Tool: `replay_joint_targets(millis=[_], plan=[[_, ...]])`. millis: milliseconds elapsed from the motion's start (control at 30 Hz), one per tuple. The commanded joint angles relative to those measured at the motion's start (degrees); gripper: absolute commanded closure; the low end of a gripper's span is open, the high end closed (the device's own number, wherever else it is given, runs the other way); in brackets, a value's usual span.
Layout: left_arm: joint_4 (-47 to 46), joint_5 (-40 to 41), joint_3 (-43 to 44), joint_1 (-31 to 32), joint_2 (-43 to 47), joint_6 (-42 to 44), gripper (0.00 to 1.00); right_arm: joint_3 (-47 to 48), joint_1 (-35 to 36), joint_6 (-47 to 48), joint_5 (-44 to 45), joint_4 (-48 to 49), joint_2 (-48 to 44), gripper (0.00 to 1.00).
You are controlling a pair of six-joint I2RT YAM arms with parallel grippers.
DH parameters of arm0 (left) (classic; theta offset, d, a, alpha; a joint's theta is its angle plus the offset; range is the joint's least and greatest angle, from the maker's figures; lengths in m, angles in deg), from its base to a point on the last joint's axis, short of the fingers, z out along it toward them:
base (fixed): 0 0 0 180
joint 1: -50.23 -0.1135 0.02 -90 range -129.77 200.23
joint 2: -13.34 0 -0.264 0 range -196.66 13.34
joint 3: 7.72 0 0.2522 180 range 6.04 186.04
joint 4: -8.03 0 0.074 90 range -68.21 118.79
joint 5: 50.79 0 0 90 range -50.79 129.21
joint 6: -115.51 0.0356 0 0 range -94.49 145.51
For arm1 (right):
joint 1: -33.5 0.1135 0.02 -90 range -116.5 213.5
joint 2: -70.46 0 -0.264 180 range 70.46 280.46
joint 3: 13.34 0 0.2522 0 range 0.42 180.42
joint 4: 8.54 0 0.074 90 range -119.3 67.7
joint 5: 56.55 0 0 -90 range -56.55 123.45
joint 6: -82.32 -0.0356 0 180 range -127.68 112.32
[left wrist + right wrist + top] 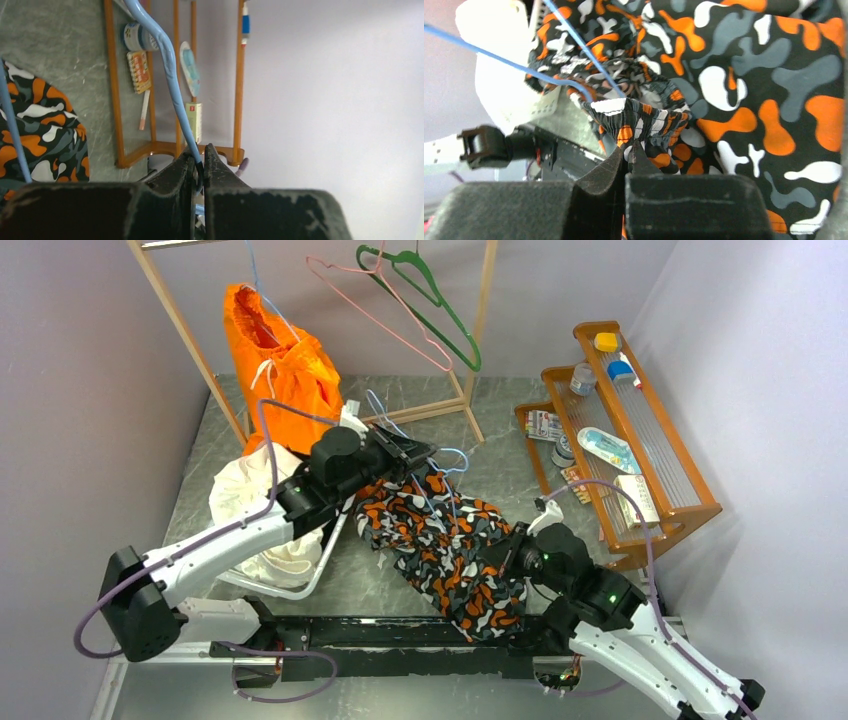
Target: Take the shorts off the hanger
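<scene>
The bright orange shorts (275, 355) hang from a thin hanger hook on the wooden rail at the back left, away from both grippers. On the table lies a black garment with orange, white and grey blotches (440, 540), threaded on a light blue wire hanger (452, 455). My left gripper (415, 452) is above that garment's far end, shut on the blue hanger wire (170, 75). In the left wrist view the gripper (200, 152) pinches the wire. My right gripper (630, 147) is shut on a bunched edge of the patterned garment (644, 117), at the garment's right side (503, 545).
A white garment lies in a white basket (300, 585) under the left arm. A pink hanger (385, 310) and a green hanger (435, 300) hang on the wooden rack (480, 330). A tiered wooden shelf (690, 485) with small items stands at the right.
</scene>
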Motion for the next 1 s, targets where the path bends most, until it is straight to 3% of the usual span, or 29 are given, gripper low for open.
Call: replay_joint_targets(millis=[0, 267, 533, 800, 833, 967], plan=[[0.2, -0.3, 1.1, -2.5, 3.6, 2.1, 0.93, 0.7, 0.1, -5.8, 10.6, -4.0, -0.1, 1.00], [-6.9, -9.7, 0.3, -5.3, 2.9, -1.3, 0.93, 4.1, 0.1, -16.0, 21.7, -10.7, 11.2, 1.00], [-6.8, -14.6, 2.5, -5.4, 3.5, 1.3, 0.93, 4.6, 0.0, -9.5, 22.9, 3.6, 25.6, 1.00], [-3.8, -10.4, 1.2, -5.5, 8.3, 2.3, 0.93, 6.5, -1.7, 0.8, 16.8, 13.6, 38.5, 1.00], [-3.7, -10.1, 1.0, -5.4, 8.5, 2.3, 0.93, 6.5, -1.7, 2.4, 15.3, 14.7, 37.9, 0.96], [-5.0, -10.1, -0.6, -5.5, 8.8, 1.1, 0.93, 4.5, -1.6, 3.6, 15.7, 16.4, 28.9, 0.67]])
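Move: The shorts lie in a loose heap, their middle about 9 cm to the right hand's left, 2 cm ahead and some 12 cm below it; their gathered waistband is already in its fingers. The lower end of the blue hanger is roughly 5 cm ahead and 7 cm left of that hand, a little higher. From the left hand, which already holds the hanger, the shorts' middle is about 10 cm back, 4 cm right and 27 cm down; the white basket is some 30 cm left, 3 cm back and 25 cm down. The shorts' waistband, still pinched by the right hand, is drawn first to the right, forward and down away from the hanger, then on forward and down with a swing back left, about 8 cm forward and 8 cm lower in all, the hand rolling its left side down some 20 degrees and turning clockwise; at the end its fingers part a little. The left hand keeps its grip on the blue hanger and raises it about 8 cm, tipping up slightly and drifting left. ##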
